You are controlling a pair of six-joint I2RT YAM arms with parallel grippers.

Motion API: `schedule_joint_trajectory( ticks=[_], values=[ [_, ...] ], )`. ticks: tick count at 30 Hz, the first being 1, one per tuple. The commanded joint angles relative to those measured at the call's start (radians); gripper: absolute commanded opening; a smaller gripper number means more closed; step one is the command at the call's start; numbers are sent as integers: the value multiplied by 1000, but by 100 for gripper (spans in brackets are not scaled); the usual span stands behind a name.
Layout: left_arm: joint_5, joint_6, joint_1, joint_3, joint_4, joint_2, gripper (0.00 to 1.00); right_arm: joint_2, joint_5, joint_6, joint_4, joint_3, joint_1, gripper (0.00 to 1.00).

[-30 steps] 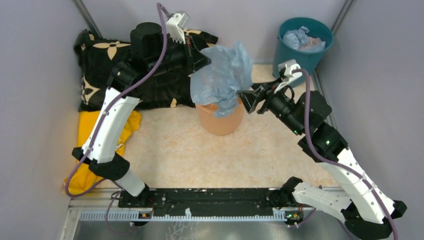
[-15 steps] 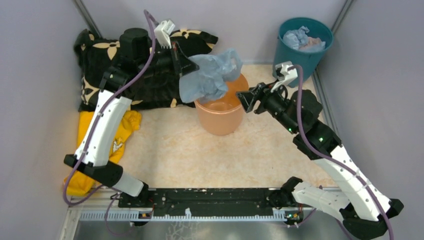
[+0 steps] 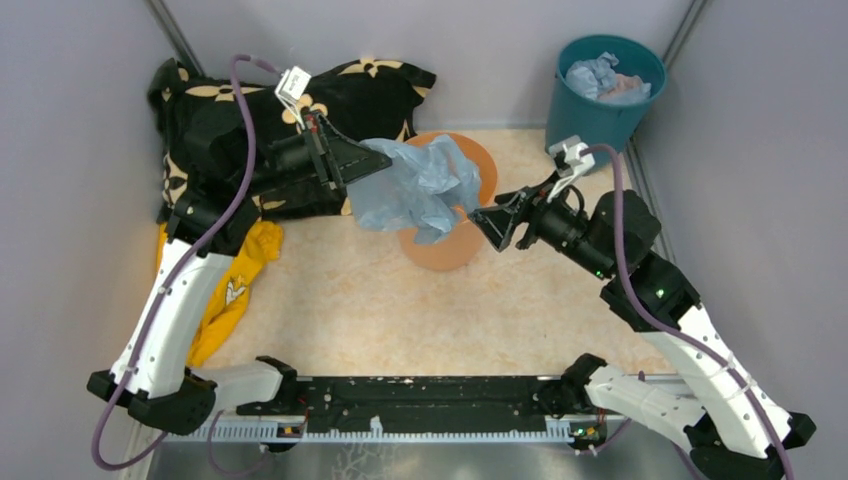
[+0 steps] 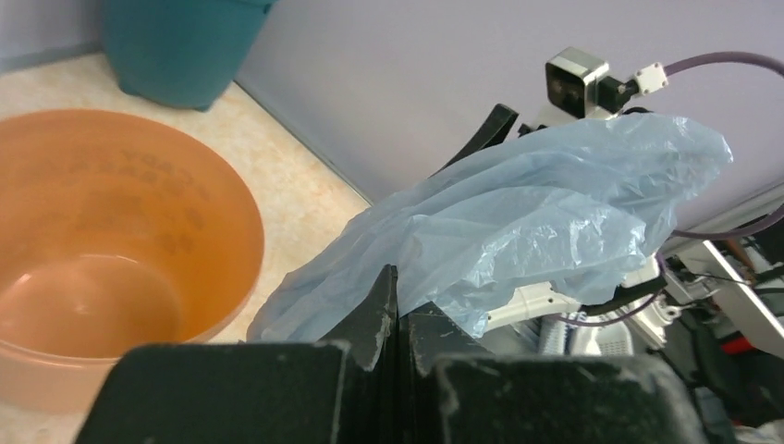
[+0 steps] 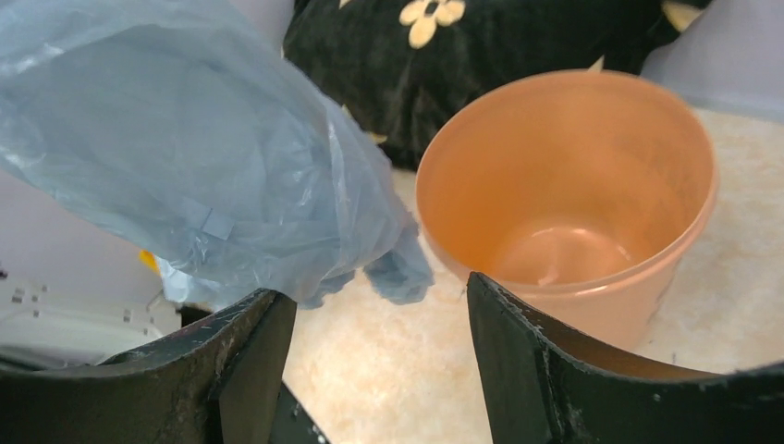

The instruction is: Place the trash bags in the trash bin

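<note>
A pale blue trash bag hangs bunched from my left gripper, which is shut on its edge. The bag hangs in the air, clear of the peach-orange trash bin, and hides part of its mouth from above. From the left wrist, the jaws of the left gripper pinch the trash bag, with the empty trash bin to the left. My right gripper stands open just right of the bin. The right wrist view shows the right gripper holding nothing, the trash bag above its left finger and the trash bin ahead.
A dark teal bucket at the back right holds crumpled blue film. A black flowered cloth lies at the back left, a yellow cloth in front of it. Purple-grey walls close in three sides.
My left arm has swung slightly left, keeping the bag at about the same height. The right gripper has shifted slightly forward beside the bin, staying open.
</note>
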Motion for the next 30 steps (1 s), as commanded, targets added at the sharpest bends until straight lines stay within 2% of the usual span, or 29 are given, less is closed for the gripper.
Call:
schedule_joint_trajectory(
  ticks=[1,5,14,19,25,30],
  values=[
    [68,-98,0,-86,106,9,0,-10,-144,1,64,-37,-6,68],
    [60,-111,0,-88,100,25,0,-13,-200,27,114,-24,-6,68],
    [36,-84,0,39,16,79,0,53,-230,-7,134,24,-5,66],
    [31,-79,0,27,14,99,0,43,-263,8,162,16,-6,66],
    [41,-86,0,10,37,117,0,4,-226,-6,173,1,-6,66],
    [59,-100,0,9,50,122,0,6,-211,-12,200,-11,-6,62]
  ],
)
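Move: My left hand holds the blue trash bag high over the table. The orange bin lies about 18 cm ahead of this hand, 8 cm right and 39 cm below; the black pillow some 35 cm ahead and 25 cm left. From my open right hand the bag's middle is roughly 4 cm ahead, 8 cm left and slightly higher; the orange bin is 21 cm ahead, 5 cm left, 32 cm below, and the teal bin 46 cm ahead, 29 cm right. I keep the bag pinched in my left hand and bob it down some 4 cm, part-way up, then down again, working forward and a little right towards the orange bin while the wrist rolls about 10 degrees. My right hand, fingers staying open, slides 3 cm left and slightly back, dipping then rising, and turns 13 degrees counter-clockwise, bringing its fingers round to the bag's hanging end. ##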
